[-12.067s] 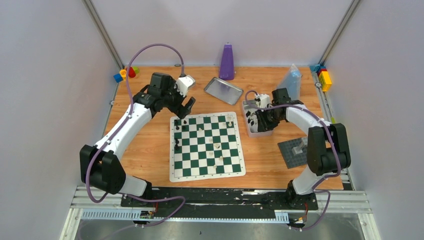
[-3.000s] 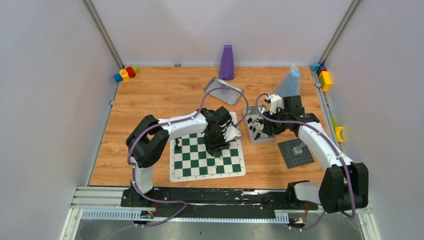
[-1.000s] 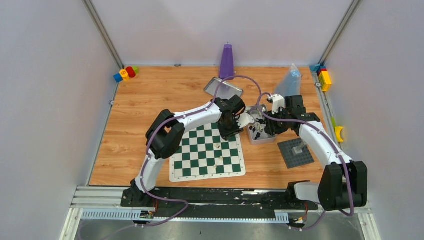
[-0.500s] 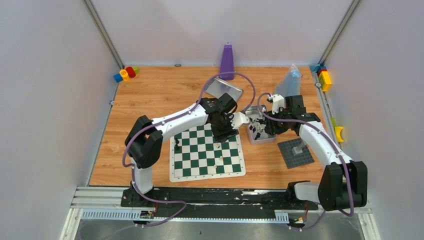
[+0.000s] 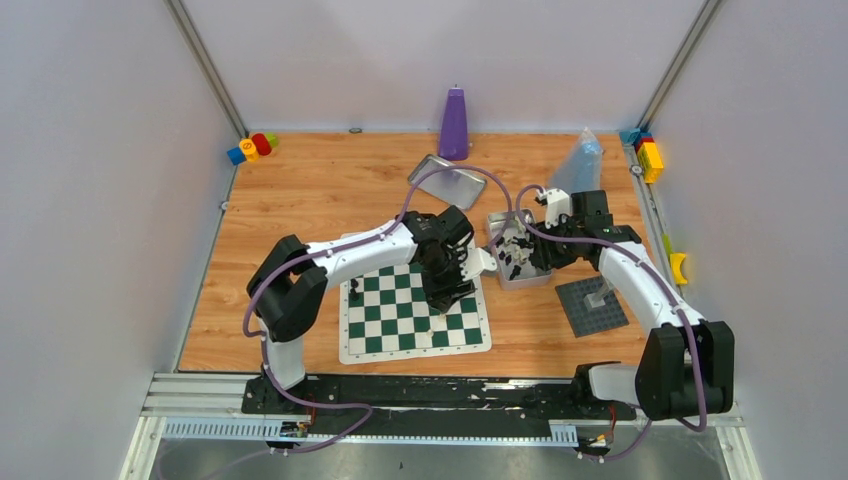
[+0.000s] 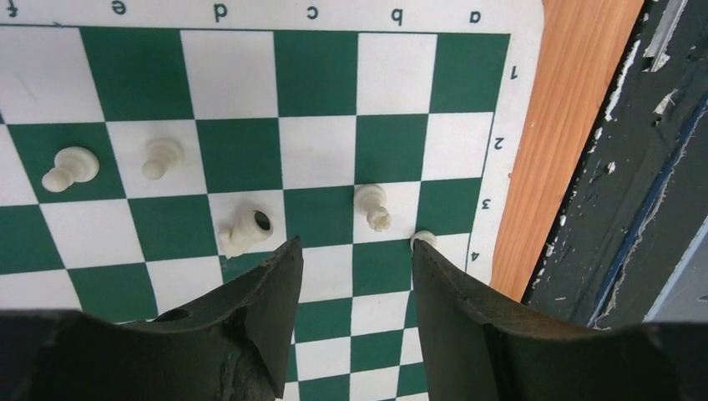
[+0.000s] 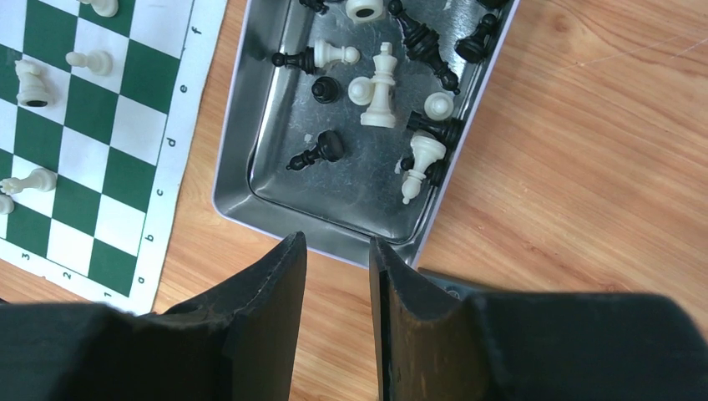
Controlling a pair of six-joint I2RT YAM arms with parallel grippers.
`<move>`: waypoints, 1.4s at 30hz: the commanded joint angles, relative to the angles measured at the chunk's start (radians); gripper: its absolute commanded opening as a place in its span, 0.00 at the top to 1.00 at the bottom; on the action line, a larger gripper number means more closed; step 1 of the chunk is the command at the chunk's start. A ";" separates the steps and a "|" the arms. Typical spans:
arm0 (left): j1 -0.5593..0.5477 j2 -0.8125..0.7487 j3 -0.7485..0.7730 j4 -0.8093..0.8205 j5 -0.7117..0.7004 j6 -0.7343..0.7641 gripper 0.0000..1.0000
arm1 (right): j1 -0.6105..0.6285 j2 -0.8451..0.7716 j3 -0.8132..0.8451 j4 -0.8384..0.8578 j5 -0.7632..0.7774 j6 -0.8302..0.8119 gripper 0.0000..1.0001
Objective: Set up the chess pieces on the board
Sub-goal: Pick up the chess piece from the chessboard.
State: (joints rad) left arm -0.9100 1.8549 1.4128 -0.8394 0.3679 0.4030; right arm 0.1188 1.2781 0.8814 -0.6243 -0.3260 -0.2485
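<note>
The green and white board (image 5: 380, 330) lies in the middle of the table. My left gripper (image 6: 355, 244) hangs open over its right part (image 5: 445, 290) with nothing between the fingers. Below it stand cream chess pieces (image 6: 163, 157); one (image 6: 246, 230) lies on its side, and another (image 6: 423, 238) peeks out at the right fingertip. A black piece (image 5: 352, 290) stands at the board's left edge. My right gripper (image 7: 336, 241) is open by a narrow gap, empty, over bare wood just short of a silver tin (image 7: 250, 175) that holds several black and cream pieces (image 7: 380, 83).
A flat metal tray (image 5: 447, 183), a purple bottle (image 5: 454, 125) and a clear plastic bag (image 5: 580, 165) stand behind the board. A dark grey studded baseplate (image 5: 590, 305) lies at the right. Coloured blocks sit in the back corners (image 5: 250, 148) (image 5: 648, 155).
My left gripper has swung from the tin's edge back over the board's right half, and its jaws are closing. The right arm has shifted a little.
</note>
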 commanded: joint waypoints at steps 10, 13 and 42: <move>-0.061 0.062 -0.016 0.046 -0.016 0.002 0.45 | -0.025 0.015 0.005 0.008 -0.006 -0.004 0.66; -0.064 0.069 -0.022 0.056 -0.039 0.003 0.45 | -0.027 0.019 0.005 0.004 -0.012 -0.006 0.66; -0.223 0.134 0.159 -0.018 -0.030 0.027 0.88 | -0.036 0.031 0.010 0.000 0.014 0.000 0.66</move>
State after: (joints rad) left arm -1.0992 1.9491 1.5074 -0.8440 0.3313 0.4095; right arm 0.0921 1.3090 0.8814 -0.6323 -0.3229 -0.2481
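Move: The crowned white piece to be gripped next stands about 2 cm back from the left hand, 1 cm to its right and 5 cm below. A white pawn stands some 3 cm back and 3 cm left of that piece; the white knight stands 5 cm farther out and 2 cm left of it. From the right hand the crowned piece lies roughly 21 cm left, 11 cm back and 8 cm down. Left hand sinks 4 cm, easing back, pinches the crowned piece's head, then lifts it about 3 cm, heading right and back. ##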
